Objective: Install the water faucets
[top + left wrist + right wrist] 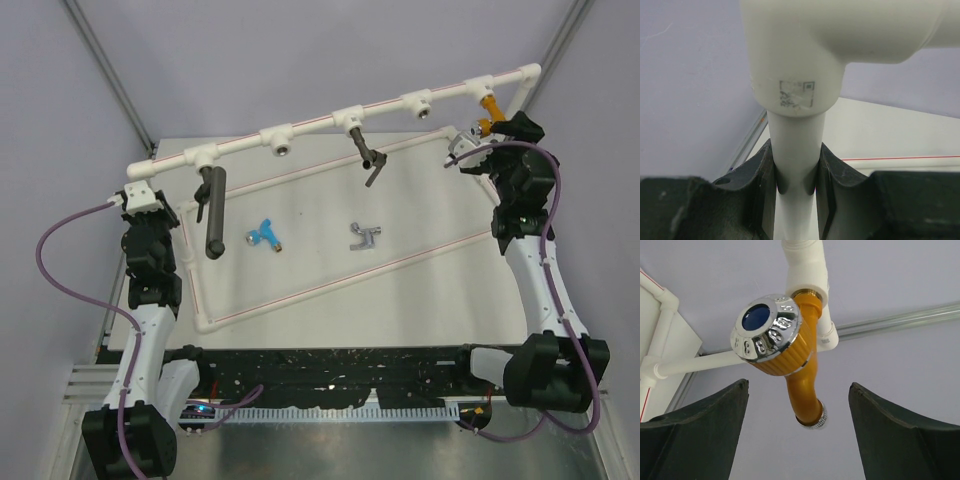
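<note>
The orange-gold faucet (487, 110) hangs screwed into the far-right socket of the raised white pipe (300, 128). From the right wrist its spout (807, 390) and chrome knob with a blue cap (767, 330) show. My right gripper (799, 385) is open just below it, one finger on either side, touching nothing. The blue faucet (266, 234) and the silver-grey faucet (366, 236) lie loose on the table inside the pipe frame. At the frame's left corner my left gripper (796, 175) is shut on an upright white pipe (795, 145) under an elbow fitting (795, 55).
A long dark grey cylinder (212, 215) hangs from the left socket. A dark tap-like piece (364, 152) hangs from the middle socket. Two sockets (283, 150) (424, 110) on the top rail hold nothing. Red-striped pipes (330, 285) border the table area.
</note>
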Tool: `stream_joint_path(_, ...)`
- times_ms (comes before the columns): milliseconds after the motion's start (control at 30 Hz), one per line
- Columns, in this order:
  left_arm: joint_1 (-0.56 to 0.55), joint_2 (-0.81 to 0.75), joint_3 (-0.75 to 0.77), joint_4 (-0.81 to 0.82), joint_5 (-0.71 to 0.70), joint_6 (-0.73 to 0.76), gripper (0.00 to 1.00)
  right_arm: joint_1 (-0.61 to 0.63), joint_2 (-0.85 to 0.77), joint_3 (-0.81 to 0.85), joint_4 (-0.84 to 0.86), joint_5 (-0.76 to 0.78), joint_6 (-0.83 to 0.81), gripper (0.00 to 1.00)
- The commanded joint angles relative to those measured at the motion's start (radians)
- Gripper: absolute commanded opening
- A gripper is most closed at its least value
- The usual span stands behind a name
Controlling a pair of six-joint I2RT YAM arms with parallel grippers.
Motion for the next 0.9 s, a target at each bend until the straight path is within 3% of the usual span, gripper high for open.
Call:
stream_joint_path(0,-0.004,-0.023,0.013,0.071,-0.017,0.013,0.00,0.008,0.057,0.043,0.156,0.044,-0.033,0.77)
stream_joint_path(133,-0.004,-0.023,0.014,0.071,-0.015,0.013,0.00,0.011,0.094,0.057,0.221,0.035,0.049,0.70)
stream_joint_path(233,-0.004,-0.023,0.015,0.070,-0.017,0.013,0.00,0.011,0.106,0.098,0.157,0.022,0.175,0.61)
stream_joint_path(367,-0.004,-0.020,0.013,0.071,-0.015,0.013,0.00,0.011,0.108,0.135,0.134,-0.029,0.457,0.38)
stream_joint_path(500,-0.004,-0.018,0.015,0.071,-0.015,0.013,0.00,0.009,0.117,0.173,0.101,-0.011,0.819,0.32)
stream_joint_path(567,-0.004,-0.018,0.013,0.071,-0.018,0.013,0.00,0.003,0.117,0.168,0.129,0.004,1.074,0.27)
stream_joint_path(700,-0.004,-0.022,0.013,0.071,-0.021,0.013,0.00,-0.014,0.096,0.088,0.249,0.179,1.807,0.05)
stream_joint_path(800,-0.004,-0.020,0.013,0.073,-0.015,0.013,0.00,-0.058,0.106,0.020,0.320,0.219,2.230,0.05)
stream_joint_path(833,-0.004,-0.021,0.012,0.073,-0.014,0.013,0.00,-0.074,0.119,0.006,0.337,0.222,2.438,0.06)
stream_joint_path(867,-0.004,-0.022,0.010,0.074,-0.013,0.012,0.00,-0.080,0.131,-0.024,0.377,0.227,2.532,0.08)
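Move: From the right hand, its fingers open one above the other, the orange faucet's middle lies about 5 cm ahead and 2 cm left, nearly level, with its near end about 3 cm straight ahead. The faucet's chrome knob sits about 5 cm ahead, 5 left and 2 below; the white tee that carries the faucet is roughly 10 cm ahead, 4 left and 1 above. From the left hand the faucet is some 70 cm right, 10 ahead and 7 above. The right hand reaches forward about 3 cm, and its fingers close around the near end of the orange faucet in the white tee. Holding the faucet's end, the hand then rolls roughly 95 degrees clockwise as seen from behind it, its point swinging some 2 cm down and 2 cm left around the tee's outlet, while the left hand stays still and keeps its grip on the frame's left upright just under the corner. ##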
